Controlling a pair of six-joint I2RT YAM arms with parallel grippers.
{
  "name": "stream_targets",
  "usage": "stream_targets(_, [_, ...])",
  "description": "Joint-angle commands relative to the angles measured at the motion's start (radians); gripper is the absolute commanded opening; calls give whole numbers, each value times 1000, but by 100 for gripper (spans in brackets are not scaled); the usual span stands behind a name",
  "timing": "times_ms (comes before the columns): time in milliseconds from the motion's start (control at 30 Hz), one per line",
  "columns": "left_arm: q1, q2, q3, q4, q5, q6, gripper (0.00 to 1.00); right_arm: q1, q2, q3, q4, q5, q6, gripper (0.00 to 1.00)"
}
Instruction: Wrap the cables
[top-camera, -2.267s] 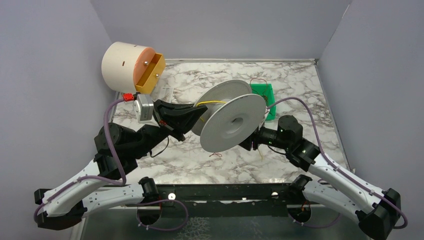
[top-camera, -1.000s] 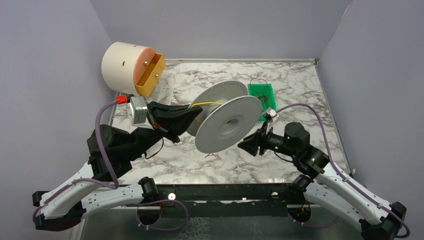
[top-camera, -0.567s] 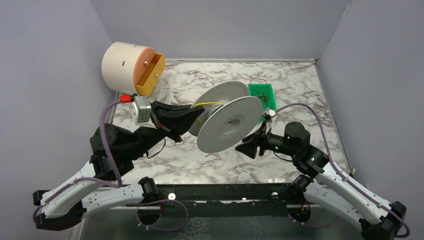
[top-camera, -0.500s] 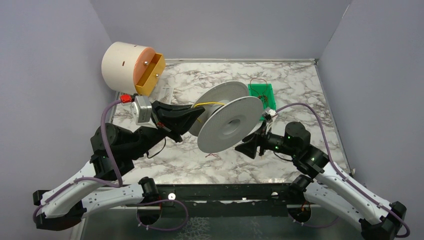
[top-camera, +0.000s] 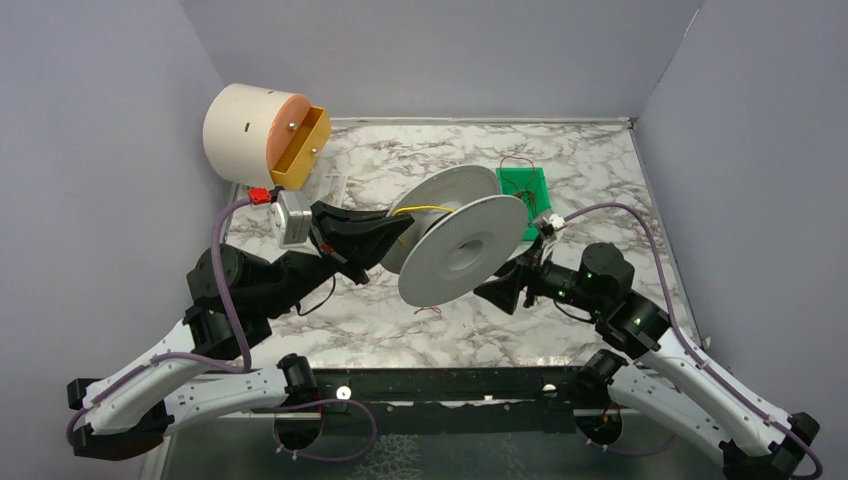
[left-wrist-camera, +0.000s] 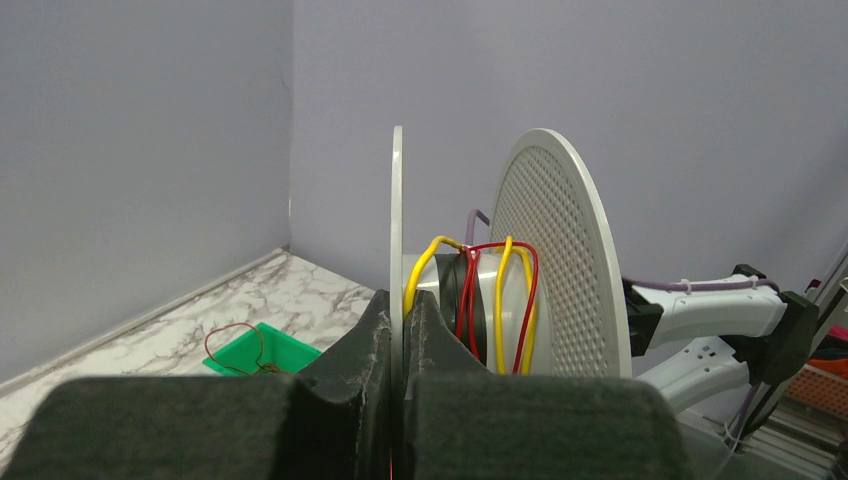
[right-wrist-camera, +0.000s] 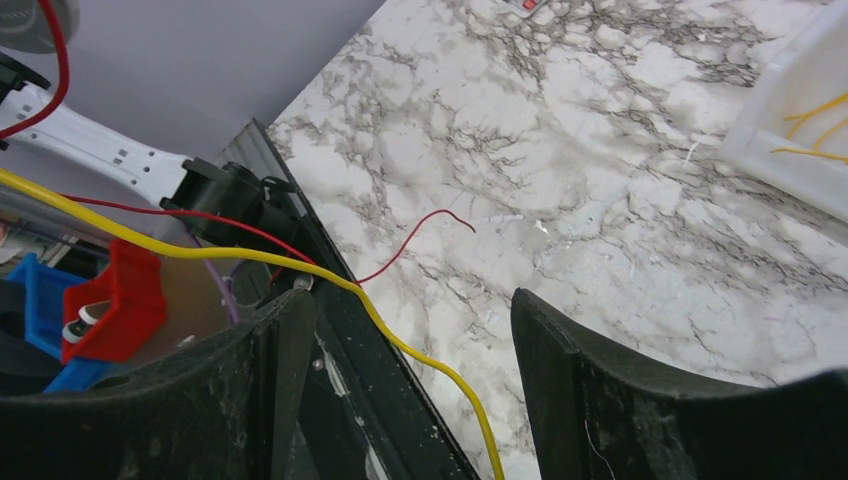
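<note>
A white spool (top-camera: 462, 248) hangs tilted above the table, with my left gripper (top-camera: 395, 232) shut on the rim of its far flange (left-wrist-camera: 397, 200). In the left wrist view the left gripper (left-wrist-camera: 398, 300) pinches that thin disc. Yellow cables (left-wrist-camera: 502, 300) and red cables (left-wrist-camera: 470, 290) loop loosely round the hub. My right gripper (top-camera: 497, 292) sits just right of the spool's lower edge. In its own view the right gripper (right-wrist-camera: 410, 300) is open, and a yellow cable (right-wrist-camera: 410, 351) runs freely between the fingers without being gripped. A loose red cable (right-wrist-camera: 398, 247) hangs from the spool.
A green tray (top-camera: 524, 186) with a dark red-brown wire stands behind the spool. A white cylinder (top-camera: 255, 130) with an open yellow drawer (top-camera: 303, 150) sits at the back left. A white tray (right-wrist-camera: 800, 110) holds yellow wires. A red wire's end hangs below the spool.
The right gripper's jaws have spread wider and its arm has shifted slightly to the right. The left arm has held the spool in place, still gripping the flange.
</note>
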Motion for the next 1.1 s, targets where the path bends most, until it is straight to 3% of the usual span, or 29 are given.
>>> stream_targets(0, [-4, -16, 51, 64, 25, 3, 0, -3, -39, 47, -115, 104, -33, 76])
stream_targets(400, [-4, -23, 60, 45, 22, 4, 0, -3, -104, 77, -282, 190, -63, 73])
stream_targets(1067, [-5, -40, 64, 18, 13, 17, 0, -3, -69, 96, -328, 197, -68, 41])
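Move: The yellow cable's loose length runs between my open right fingertips, about 1 cm ahead of the point between the pads and 1 cm below it. From that hand the spool is some 11 cm to the left, 2 cm back and 24 cm higher. The red cable's end lies on the table about 6 cm ahead, 13 cm left and 20 cm below. From my left hand, the yellow length is about 19 cm right, 3 cm ahead and 23 cm down. I draw my right hand back along the yellow cable, to my right by about 4.5 cm and away from the spool. It travels level at first, then also sinks 2 to 3 cm as the fingers tip down and swing clockwise, some 10 degrees each. Late on, the fingers narrow around the cable from three-quarters open to under half, not yet shut. My left hand keeps its pinch on the spool's flange. ##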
